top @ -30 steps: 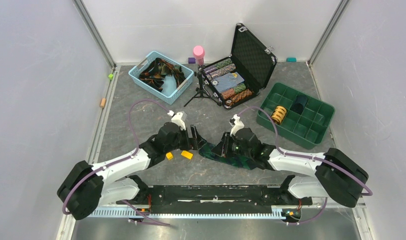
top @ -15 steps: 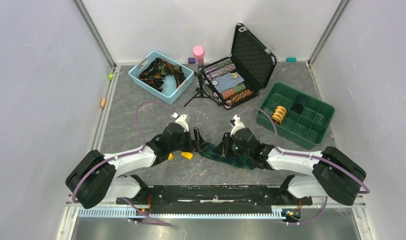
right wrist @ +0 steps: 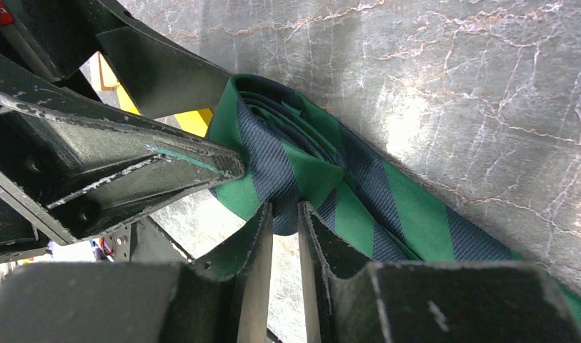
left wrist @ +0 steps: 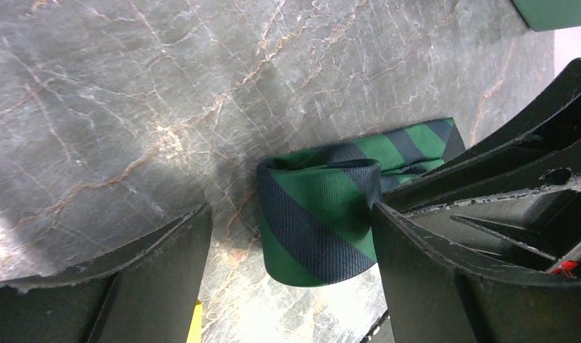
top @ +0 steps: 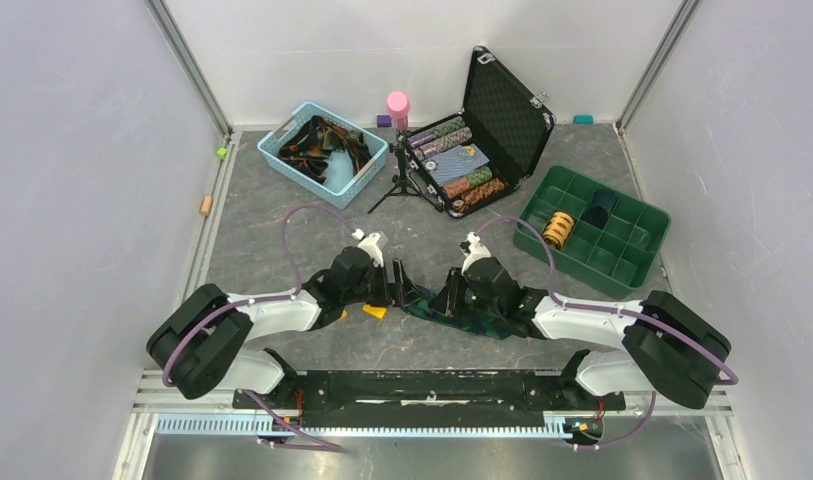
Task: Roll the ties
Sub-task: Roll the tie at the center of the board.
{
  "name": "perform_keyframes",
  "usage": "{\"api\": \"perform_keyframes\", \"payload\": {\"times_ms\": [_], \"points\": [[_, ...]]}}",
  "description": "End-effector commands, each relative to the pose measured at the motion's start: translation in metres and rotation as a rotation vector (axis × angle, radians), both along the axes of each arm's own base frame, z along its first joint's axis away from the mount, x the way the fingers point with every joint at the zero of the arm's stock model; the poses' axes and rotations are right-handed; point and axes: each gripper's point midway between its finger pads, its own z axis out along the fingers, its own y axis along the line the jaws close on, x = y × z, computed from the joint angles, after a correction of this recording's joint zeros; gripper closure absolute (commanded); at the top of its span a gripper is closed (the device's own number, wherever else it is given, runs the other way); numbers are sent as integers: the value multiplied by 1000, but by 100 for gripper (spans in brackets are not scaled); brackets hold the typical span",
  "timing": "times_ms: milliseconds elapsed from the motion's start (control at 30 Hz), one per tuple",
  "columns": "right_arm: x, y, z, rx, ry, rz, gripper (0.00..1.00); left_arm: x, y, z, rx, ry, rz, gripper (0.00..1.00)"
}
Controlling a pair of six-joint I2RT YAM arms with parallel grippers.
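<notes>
A green-and-navy striped tie (top: pixel 474 318) lies on the table between my arms, and its left end is coiled into a loose roll (left wrist: pixel 319 218). My left gripper (left wrist: pixel 291 268) is open with its fingers (left wrist: pixel 141 275) on either side of that roll; the right-hand finger is against the fabric. In the top view this left gripper (top: pixel 400 287) sits just left of the roll. The right gripper (right wrist: pixel 286 239) is shut on the roll's outer layer (right wrist: pixel 284 189), pinching a fold of cloth, and in the top view the right gripper (top: pixel 445 297) is at the tie's left end. More ties (top: pixel 320 140) fill a basket.
A light blue basket (top: pixel 282 160) stands at the back left. An open black case of chips (top: pixel 502 115), a small tripod (top: pixel 402 185) and a pink bottle (top: pixel 397 104) stand at the back centre. A green divided tray (top: pixel 632 250) holds an orange roll (top: pixel 557 229). A yellow block (top: pixel 375 311) lies under the left arm.
My left arm has come down, bringing its open fingers around the tie's rolled end. The right gripper has stayed on the tie and has closed slightly.
</notes>
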Motion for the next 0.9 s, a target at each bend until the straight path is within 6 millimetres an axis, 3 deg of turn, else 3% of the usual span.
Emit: {"api": "perform_keyframes", "payload": {"times_ms": [0,567,867], "points": [[8,6,10,2,-34,-5,75,-4,-14,8,-98,17,-36,14],[7,5,7,-2,-32,-4,75,-19,-26,-3,-160,118,-87,28],[5,3,6,-8,-32,3,75,-14,-32,1,-181,120,-83,46]]}}
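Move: Between the two hands sits the rolled end of the tie, some 3 cm to the left hand's right, about 1 cm nearer the base and 2 cm below. From the left hand, the yellow block lies about 6 cm left and 2 cm back, and the middle of the tie's flat tail some 14 cm right and 4 cm back. For the right hand, the roll is about 4 cm left, 1 cm ahead and 1 cm lower. Shifting about 2.5 cm to its right and 1.5 cm back, the left hand brings its straddling fingers over the rolled end, sinking a little and tilting some 10 degrees. The fingers close from nearly wide open to just over half, coming up against both flanks of the roll. The right hand stays in place, its narrow finger gap unchanged, at the roll's right part. ##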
